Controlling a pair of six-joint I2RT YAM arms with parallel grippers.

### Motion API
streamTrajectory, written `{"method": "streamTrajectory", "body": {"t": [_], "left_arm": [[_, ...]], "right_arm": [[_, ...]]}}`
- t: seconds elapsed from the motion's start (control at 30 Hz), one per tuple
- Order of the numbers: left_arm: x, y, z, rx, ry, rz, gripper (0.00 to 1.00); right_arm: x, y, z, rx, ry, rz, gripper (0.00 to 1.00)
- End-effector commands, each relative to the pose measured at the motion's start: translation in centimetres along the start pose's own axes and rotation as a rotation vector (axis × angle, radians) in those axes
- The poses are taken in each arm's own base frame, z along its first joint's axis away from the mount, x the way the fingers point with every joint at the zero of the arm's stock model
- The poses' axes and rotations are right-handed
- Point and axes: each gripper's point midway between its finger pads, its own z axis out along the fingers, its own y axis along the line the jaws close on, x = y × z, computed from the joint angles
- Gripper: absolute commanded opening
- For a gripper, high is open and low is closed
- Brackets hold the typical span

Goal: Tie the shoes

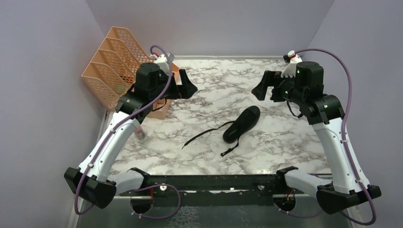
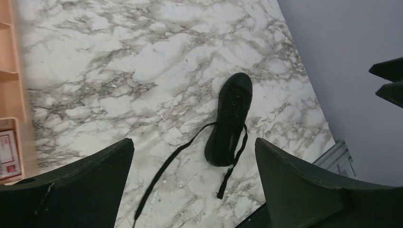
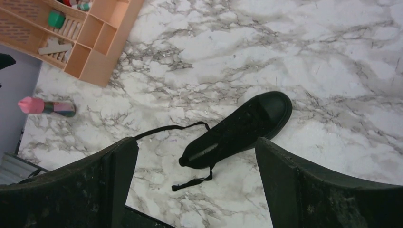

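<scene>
A black low-cut shoe (image 1: 243,123) lies on its own on the marble table (image 1: 285,142), toe toward the back right. Its laces are untied: a long lace (image 1: 204,134) trails off to the left and a short one (image 1: 231,149) lies by the heel. My left gripper (image 1: 188,83) hangs open above the table to the shoe's back left. My right gripper (image 1: 260,85) is open above and behind the toe. The left wrist view shows the shoe (image 2: 231,118) far below open jaws (image 2: 194,142). In the right wrist view the shoe (image 3: 237,130) is likewise beneath open jaws (image 3: 196,141). Neither gripper holds anything.
An orange mesh file rack (image 1: 111,61) stands at the back left, with an orange compartment tray (image 3: 90,38) beside it. A pink-capped tube (image 3: 45,107) lies near the left edge. Grey walls close in the sides and back. A black rail (image 1: 209,183) runs along the front.
</scene>
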Motion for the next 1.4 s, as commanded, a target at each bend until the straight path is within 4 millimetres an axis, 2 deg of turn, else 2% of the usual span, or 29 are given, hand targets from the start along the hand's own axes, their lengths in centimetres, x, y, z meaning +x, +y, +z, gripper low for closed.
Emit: {"method": "streamTrajectory", "body": {"t": [0.0, 0.13, 0.3, 0.43, 0.57, 0.67, 0.77, 0.87, 0.97, 1.03, 1.17, 1.3, 1.37], "left_arm": [[2.0, -2.3, 1.6, 0.030, 0.034, 0.001, 0.99], [4.2, -3.4, 2.2, 0.052, 0.081, 0.016, 0.99], [6.6, -3.9, 2.3, 0.084, 0.143, 0.024, 0.99], [8.2, -4.0, 1.9, 0.100, 0.224, 0.044, 0.99], [8.3, -3.3, 1.3, 0.077, 0.243, 0.116, 0.99], [8.1, -3.3, 1.8, 0.069, 0.266, 0.139, 0.99], [7.3, -3.6, 2.9, 0.066, 0.268, 0.150, 0.99], [6.7, -4.0, 3.6, 0.079, 0.262, 0.155, 0.99], [6.0, -3.8, 4.1, 0.055, 0.247, 0.160, 0.99], [5.4, -4.5, 4.3, 0.075, 0.242, 0.159, 0.99], [5.3, -4.8, 4.9, 0.084, 0.247, 0.145, 0.99], [5.7, -4.4, 5.2, 0.077, 0.256, 0.158, 0.99], [5.8, -4.2, 5.3, 0.074, 0.252, 0.166, 0.99]], "right_arm": [[2.9, -1.2, 0.7, 0.066, 0.101, 0.053, 1.00], [4.9, -1.3, 3.2, 0.060, 0.199, 0.118, 1.00], [6.2, -1.1, 7.9, 0.037, 0.282, 0.223, 1.00], [8.0, -2.7, 11.8, 0.051, 0.377, 0.359, 1.00], [9.7, -4.9, 14.6, 0.097, 0.460, 0.494, 1.00], [12.3, -7.4, 15.0, 0.163, 0.540, 0.591, 1.00], [14.8, -9.9, 14.5, 0.195, 0.546, 0.618, 1.00], [16.4, -11.2, 14.5, 0.190, 0.523, 0.565, 1.00], [18.1, -11.1, 15.1, 0.137, 0.572, 0.539, 0.99], [18.9, -10.2, 15.8, 0.061, 0.596, 0.559, 0.97], [18.9, -7.7, 17.4, -0.087, 0.566, 0.563, 0.96], [20.3, -6.8, 19.1, -0.118, 0.614, 0.527, 0.96], [20.3, -5.2, 20.0, -0.146, 0.624, 0.471, 0.96]]}}
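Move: The black shoe lies almost beneath the right hand, its middle level with it fore and aft, about 5 cm to its left and some 30 cm below, with the toe pointing forward and right. The long lace stretches away to the left, its middle about 4 cm back and 18 cm left of the hand; the short lace lies about 10 cm back and 9 cm left. From the left hand the shoe is about 20 cm to the right, 2 cm back and 29 cm down. The right hand plunges about 27 cm down to the shoe's toe, tipping its fingers some 45 degrees downward and swinging forward, then back and to the right, before working left and forward again with the fingers still wide, so that the toe comes between them and one finger bears on its right side. The open left hand slips about 7 cm right and 5 cm down, drawing back first and then partly forward again, and stays clear above the table, nearer the shoe. ##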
